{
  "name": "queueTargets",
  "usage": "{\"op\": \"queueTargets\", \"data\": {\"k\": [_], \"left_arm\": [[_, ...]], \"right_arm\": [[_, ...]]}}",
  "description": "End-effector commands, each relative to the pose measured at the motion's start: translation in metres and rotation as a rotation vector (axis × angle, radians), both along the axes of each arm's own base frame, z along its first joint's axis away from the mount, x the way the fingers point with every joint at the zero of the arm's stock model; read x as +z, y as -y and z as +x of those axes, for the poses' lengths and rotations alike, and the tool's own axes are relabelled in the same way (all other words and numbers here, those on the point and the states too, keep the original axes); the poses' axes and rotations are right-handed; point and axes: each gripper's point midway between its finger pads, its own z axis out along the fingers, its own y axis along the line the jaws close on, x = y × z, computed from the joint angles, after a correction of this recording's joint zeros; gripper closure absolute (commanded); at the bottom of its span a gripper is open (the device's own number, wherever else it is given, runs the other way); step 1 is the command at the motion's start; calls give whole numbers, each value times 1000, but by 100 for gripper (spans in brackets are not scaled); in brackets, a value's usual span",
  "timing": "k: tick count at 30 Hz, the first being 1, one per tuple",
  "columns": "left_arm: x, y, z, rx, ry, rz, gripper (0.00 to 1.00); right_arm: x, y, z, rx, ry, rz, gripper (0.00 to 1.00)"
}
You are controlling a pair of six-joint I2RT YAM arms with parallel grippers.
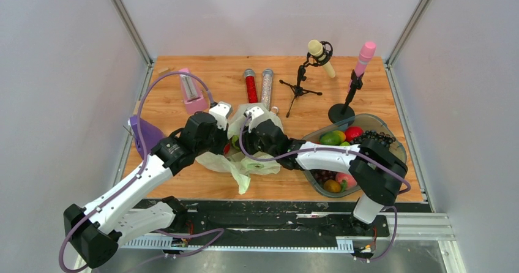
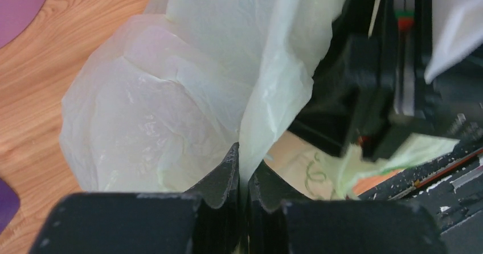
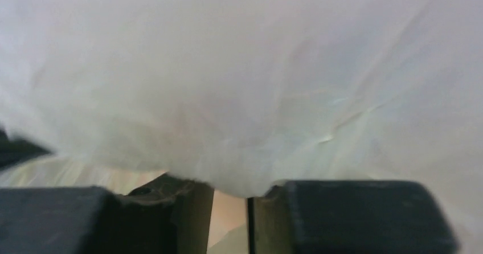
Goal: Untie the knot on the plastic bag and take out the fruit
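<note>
The pale green plastic bag lies crumpled on the wooden table between my two arms, its top pulled up between the grippers. My left gripper is shut on a fold of bag film, and in the left wrist view the film runs up from the pinched tips. My right gripper sits close beside it. In the right wrist view its jaws stand a narrow gap apart with bag film bulging between the tips. A small red and green patch shows by the bag; the fruit is otherwise hidden.
A clear bin of mixed toy fruit stands at the right. Behind are two tubes, a mic on a tripod and a pink mic on a stand. A pink item and a purple object are at the left.
</note>
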Motion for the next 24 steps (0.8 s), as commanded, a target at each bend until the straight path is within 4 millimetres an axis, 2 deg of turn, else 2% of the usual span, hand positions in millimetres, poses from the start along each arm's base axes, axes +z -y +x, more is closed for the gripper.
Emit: {"op": "queueTargets", "data": {"k": [1, 4, 7, 10, 12, 16, 20, 24], "left_arm": [[6, 7, 0, -6, 15, -50, 88], [5, 8, -1, -8, 11, -52, 89], [4, 8, 0, -8, 9, -53, 89], [3, 8, 0, -5, 7, -49, 88], [1, 6, 1, 4, 7, -43, 81], [-2, 3, 3, 24, 2, -29, 75], [-6, 0, 4, 53, -4, -20, 68], [-7, 0, 4, 63, -6, -28, 64]], "right_arm": [[4, 31, 63, -343, 42, -76, 69], [-6, 48, 85, -431, 25, -120, 64], [-10, 54, 94, -437, 14, -130, 57], [-10, 57, 92, -415, 27, -136, 39], [-9, 58, 88, -387, 47, -128, 28], [-1, 48, 73, -260, 80, -72, 18], [4, 31, 59, -132, 71, -13, 15], [2, 15, 57, -82, 37, 15, 13]]}}
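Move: The right hand is at the bag's mouth, film close in front of it; the green fruit inside lies about 3 cm to its left, 1 cm ahead and some 7 cm below. The red fruit is roughly 6 cm left, 1 cm back and 8 cm below, and the red shaker 18 cm ahead, 3 cm right and 9 cm below. From the left hand, already pinching the bag film, the green fruit lies about 2 cm ahead, 3 cm right and 13 cm below. The right hand sweeps quickly about 8 cm forward and 5 cm right under the bag film, yawing some 20 degrees clockwise as its fingers spread nearly wide open, then eases back roughly 3 cm, turning half of that back and ending about 3 cm lower. The left hand stays almost in place at the raised film, first keeping it pinched and then parting its fingers partway. ##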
